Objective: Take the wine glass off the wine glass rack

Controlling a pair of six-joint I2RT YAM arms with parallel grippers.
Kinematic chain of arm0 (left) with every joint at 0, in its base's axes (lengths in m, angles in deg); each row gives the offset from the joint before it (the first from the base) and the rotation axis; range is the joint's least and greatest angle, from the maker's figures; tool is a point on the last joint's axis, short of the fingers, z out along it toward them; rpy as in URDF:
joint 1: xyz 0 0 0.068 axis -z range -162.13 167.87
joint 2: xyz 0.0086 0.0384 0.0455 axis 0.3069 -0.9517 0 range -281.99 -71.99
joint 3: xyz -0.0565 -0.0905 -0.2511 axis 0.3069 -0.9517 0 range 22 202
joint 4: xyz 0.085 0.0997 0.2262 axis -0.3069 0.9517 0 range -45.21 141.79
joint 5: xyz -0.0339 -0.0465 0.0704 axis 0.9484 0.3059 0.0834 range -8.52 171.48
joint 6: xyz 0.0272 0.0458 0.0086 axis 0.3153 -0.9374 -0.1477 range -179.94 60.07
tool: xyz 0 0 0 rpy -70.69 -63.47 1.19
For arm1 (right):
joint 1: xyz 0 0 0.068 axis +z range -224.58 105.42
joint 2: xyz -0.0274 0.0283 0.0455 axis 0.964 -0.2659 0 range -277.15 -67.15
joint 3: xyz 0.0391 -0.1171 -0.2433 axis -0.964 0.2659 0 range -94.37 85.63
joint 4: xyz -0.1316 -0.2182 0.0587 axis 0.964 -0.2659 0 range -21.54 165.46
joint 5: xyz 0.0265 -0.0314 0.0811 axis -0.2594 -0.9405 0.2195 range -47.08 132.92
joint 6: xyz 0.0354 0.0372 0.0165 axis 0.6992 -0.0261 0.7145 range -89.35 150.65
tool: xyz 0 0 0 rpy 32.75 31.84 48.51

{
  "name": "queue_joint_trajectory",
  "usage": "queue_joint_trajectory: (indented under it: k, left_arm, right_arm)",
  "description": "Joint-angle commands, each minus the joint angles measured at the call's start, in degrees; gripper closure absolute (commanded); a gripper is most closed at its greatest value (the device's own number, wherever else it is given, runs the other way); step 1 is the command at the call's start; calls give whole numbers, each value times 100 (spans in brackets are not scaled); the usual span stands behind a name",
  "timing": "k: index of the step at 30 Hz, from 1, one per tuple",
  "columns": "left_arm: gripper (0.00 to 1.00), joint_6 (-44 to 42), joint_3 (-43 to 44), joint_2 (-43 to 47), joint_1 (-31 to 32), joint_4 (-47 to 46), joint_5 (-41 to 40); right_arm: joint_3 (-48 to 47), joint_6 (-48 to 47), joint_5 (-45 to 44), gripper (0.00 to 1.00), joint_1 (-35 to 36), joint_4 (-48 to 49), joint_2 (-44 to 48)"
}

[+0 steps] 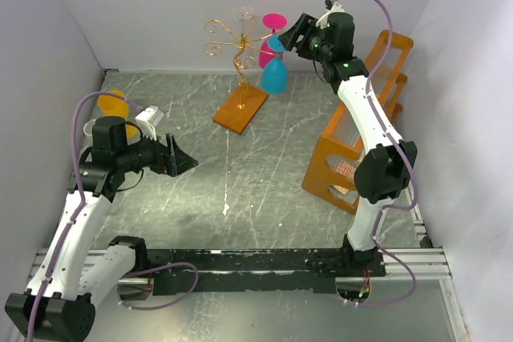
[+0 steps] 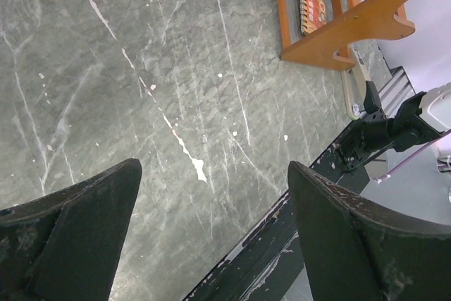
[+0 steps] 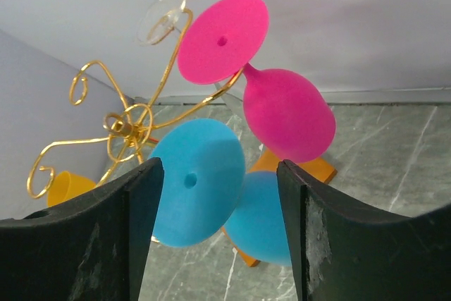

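Note:
The wine glass rack (image 1: 232, 38) is a gold wire stand with scroll arms on a flat orange base (image 1: 240, 108), at the back of the table. A blue wine glass (image 1: 273, 76), a pink one (image 1: 273, 34) and a clear one (image 1: 243, 14) hang upside down from it. My right gripper (image 1: 290, 34) is up at the rack's right side. In the right wrist view it (image 3: 218, 167) stands open, with the blue glass's round foot (image 3: 197, 185) between its fingers and the blue bowl (image 3: 264, 223) behind. My left gripper (image 1: 180, 162) (image 2: 215, 167) is open over bare table, far from the rack.
A big orange frame (image 1: 361, 130) with clear panels stands along the right side and holds a small notebook (image 2: 312, 8). A yellow cup (image 1: 112, 106) and a white object (image 1: 149, 118) sit at the left wall. A black rail (image 1: 264, 266) runs along the near edge.

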Motion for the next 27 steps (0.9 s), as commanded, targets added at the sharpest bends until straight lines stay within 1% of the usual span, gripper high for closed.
queue_joint_trajectory:
  k: [1,5,9,12,16,21,24,27]
  left_arm:
    - [5,-132,36,54,90,-138,-144]
    - [4,-141,46,55,112,-137,-182]
    - [5,-174,115,-13,139,-88,-197]
    - [5,-185,127,-24,156,-66,-235]
    - [5,-201,141,-33,165,-34,-260]
    - [5,-218,182,-38,174,27,-336]
    - [5,-231,197,-58,176,48,-369]
    - [5,-237,208,-81,183,43,-371]
  right_arm:
    - [-189,113,140,35,-42,174,-181]
    - [-251,183,326,38,-40,179,-343]
    - [-331,115,280,42,-40,42,-433]
    - [-298,102,198,49,-42,-2,-431]
    - [-336,93,210,61,-41,-83,-488]
    - [-391,95,206,72,-41,-144,-514]
    - [-374,116,210,81,-43,-162,-467]
    - [-300,133,181,85,-40,-148,-394]
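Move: The right hand is open just short of the blue wine glass hanging upside down on the rack. Its foot sits about 2 cm ahead, 2 cm left and 2 cm below. The magenta glass's foot is roughly 5 cm farther out than the blue one and about as far left; the rack's gold hub lies some 10 cm left of the hand and 3 cm ahead. From the left hand the blue foot is about 32 cm ahead, 21 cm right and 10 cm higher. The right fingers close from about two-thirds open to nearly shut, pinching the right-hand part of the blue glass's foot between their tips. Before that the hand dips about 2 cm while easing a little forward and left onto the foot, then creeps back up some 1.5 cm as the fingers close, the wrist barely turning. ##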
